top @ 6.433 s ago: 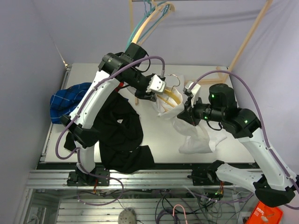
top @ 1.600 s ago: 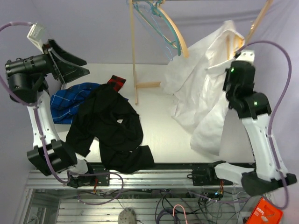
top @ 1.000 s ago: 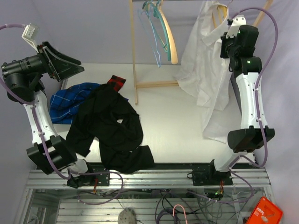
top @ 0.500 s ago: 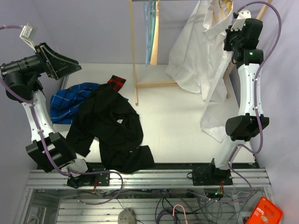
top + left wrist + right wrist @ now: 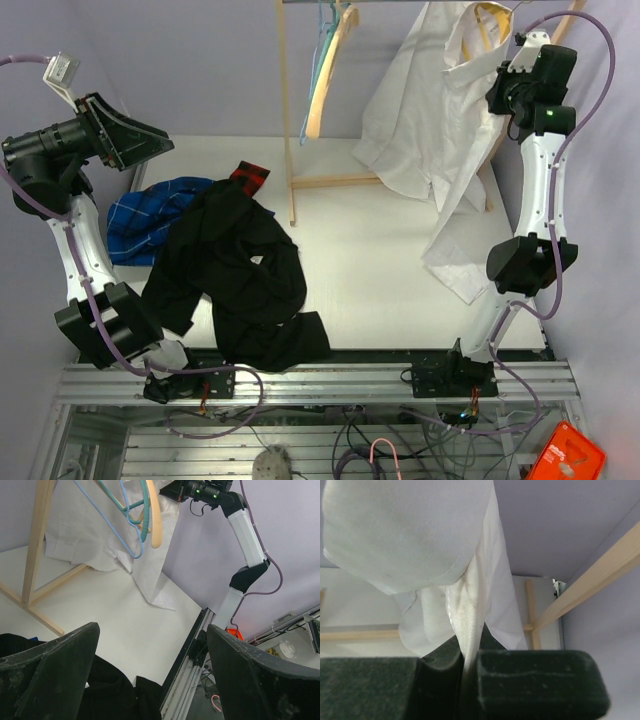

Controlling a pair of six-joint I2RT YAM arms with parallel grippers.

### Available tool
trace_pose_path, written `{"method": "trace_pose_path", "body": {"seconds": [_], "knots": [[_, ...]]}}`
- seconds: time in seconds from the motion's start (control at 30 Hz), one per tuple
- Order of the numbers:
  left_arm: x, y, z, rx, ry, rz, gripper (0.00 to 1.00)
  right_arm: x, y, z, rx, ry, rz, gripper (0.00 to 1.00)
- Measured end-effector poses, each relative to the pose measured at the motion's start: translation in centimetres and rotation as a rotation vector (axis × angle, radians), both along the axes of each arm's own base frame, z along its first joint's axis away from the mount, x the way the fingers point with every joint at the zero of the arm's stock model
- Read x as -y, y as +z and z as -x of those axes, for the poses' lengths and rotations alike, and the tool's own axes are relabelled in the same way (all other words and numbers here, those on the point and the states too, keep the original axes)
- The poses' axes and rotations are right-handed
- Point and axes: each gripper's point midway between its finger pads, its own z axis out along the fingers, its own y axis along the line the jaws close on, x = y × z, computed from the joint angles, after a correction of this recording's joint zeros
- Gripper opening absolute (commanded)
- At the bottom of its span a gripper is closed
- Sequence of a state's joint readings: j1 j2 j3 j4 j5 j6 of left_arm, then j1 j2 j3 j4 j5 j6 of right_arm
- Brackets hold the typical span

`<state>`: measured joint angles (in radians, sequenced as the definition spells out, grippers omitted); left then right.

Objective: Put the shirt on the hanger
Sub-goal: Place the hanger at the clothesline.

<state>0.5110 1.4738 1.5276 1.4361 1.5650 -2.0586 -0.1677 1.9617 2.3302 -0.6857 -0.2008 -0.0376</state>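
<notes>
The white shirt [image 5: 430, 120] hangs in the air at the back right, its tail trailing to the table. A yellow strip, which may be the hanger [image 5: 490, 10], shows inside the collar at the top. My right gripper [image 5: 508, 85] is held high beside the collar. In the right wrist view it [image 5: 470, 680] is shut on a fold of the shirt [image 5: 410, 530]. My left gripper [image 5: 160, 140] is raised at the far left, away from the shirt. It [image 5: 152, 630] stands wide open with nothing between its fingers, and the shirt [image 5: 90, 525] shows far ahead of it.
A black garment [image 5: 245, 280] lies over the table's front left, with a blue plaid shirt [image 5: 140, 215] behind it. A wooden rack post [image 5: 285, 110] stands at mid back. A pale wooden hanger [image 5: 325, 85] and a teal hanger [image 5: 135, 502] hang from the rail.
My right arm has lifted the shirt higher and further right, up near the rail. The hangers on the rail have swung. My left arm has moved away from the shirt to the far left.
</notes>
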Motion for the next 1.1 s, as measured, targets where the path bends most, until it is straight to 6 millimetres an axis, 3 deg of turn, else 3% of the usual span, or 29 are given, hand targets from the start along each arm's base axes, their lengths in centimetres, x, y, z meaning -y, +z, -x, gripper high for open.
{"method": "trace_pose_path", "body": {"seconds": [0.33, 0.53, 0.57, 0.6, 0.63, 0.7, 0.73, 0.77, 0.97, 1.1], "knots": [[0.0, 0.0, -0.1, -0.002, 0.0, 0.001, 0.99, -0.9, -0.5, 0.4, -0.036, 0.047, -0.035, 0.0], [0.0, 0.0, -0.1, -0.002, 0.0, 0.001, 0.99, -0.4, -0.5, 0.8, -0.041, 0.01, -0.026, 0.28], [0.0, 0.0, -0.1, -0.002, 0.0, 0.001, 0.99, -0.2, -0.4, 1.0, -0.04, 0.003, -0.023, 0.41], [0.0, 0.0, -0.1, -0.002, -0.002, 0.001, 0.99, -0.1, -0.2, 1.2, -0.037, -0.003, -0.019, 0.46], [0.0, 0.0, -0.1, -0.002, -0.003, 0.001, 0.99, -0.1, 0.0, 1.4, -0.035, -0.009, -0.024, 0.62], [0.1, 0.0, 0.0, -0.002, -0.006, 0.001, 0.99, -0.1, 0.7, 1.9, -0.024, -0.014, -0.016, 0.75], [0.2, 0.0, 0.0, -0.002, -0.009, 0.001, 0.99, -0.1, 1.0, 2.2, -0.018, -0.016, -0.014, 0.94], [0.3, 0.0, 0.0, -0.002, -0.012, 0.001, 0.99, -0.1, 1.3, 2.4, -0.013, -0.021, -0.014, 0.99], [0.7, -0.3, 0.0, -0.01, -0.026, 0.005, 0.99, 0.4, 3.5, 4.8, 0.036, -0.067, 0.012, 1.0], [1.1, -1.0, 0.6, -0.013, -0.033, 0.007, 0.99, 1.3, 5.7, 8.6, 0.131, -0.152, 0.044, 1.0]]}}
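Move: The right fingers are shut on the shirt's shoulder. The clothesline, where the hanger hook belongs, lies roughly 11 cm ahead and 12 cm above, straight in front. The yellow hanger's middle is about 8 cm ahead, 2 cm left and 5 cm up; the rack's right post stands some 11 cm right and 11 cm ahead. The other hangers hang about 30 cm left and 6 cm ahead, 5 cm higher. From the left hand, that spot on the line is some 33 cm ahead and 55 cm right, level. Almost still at first, easing back and down by barely a centimetre, the right hand keeps its grip on the shirt's shoulder, then opens its fingers wide and lets go. It draws back and up, away from the shirt and line, faster towards the end: about 8 cm back and 6 cm up, the fingers tipping up and swinging clockwise by some 10 degrees. ##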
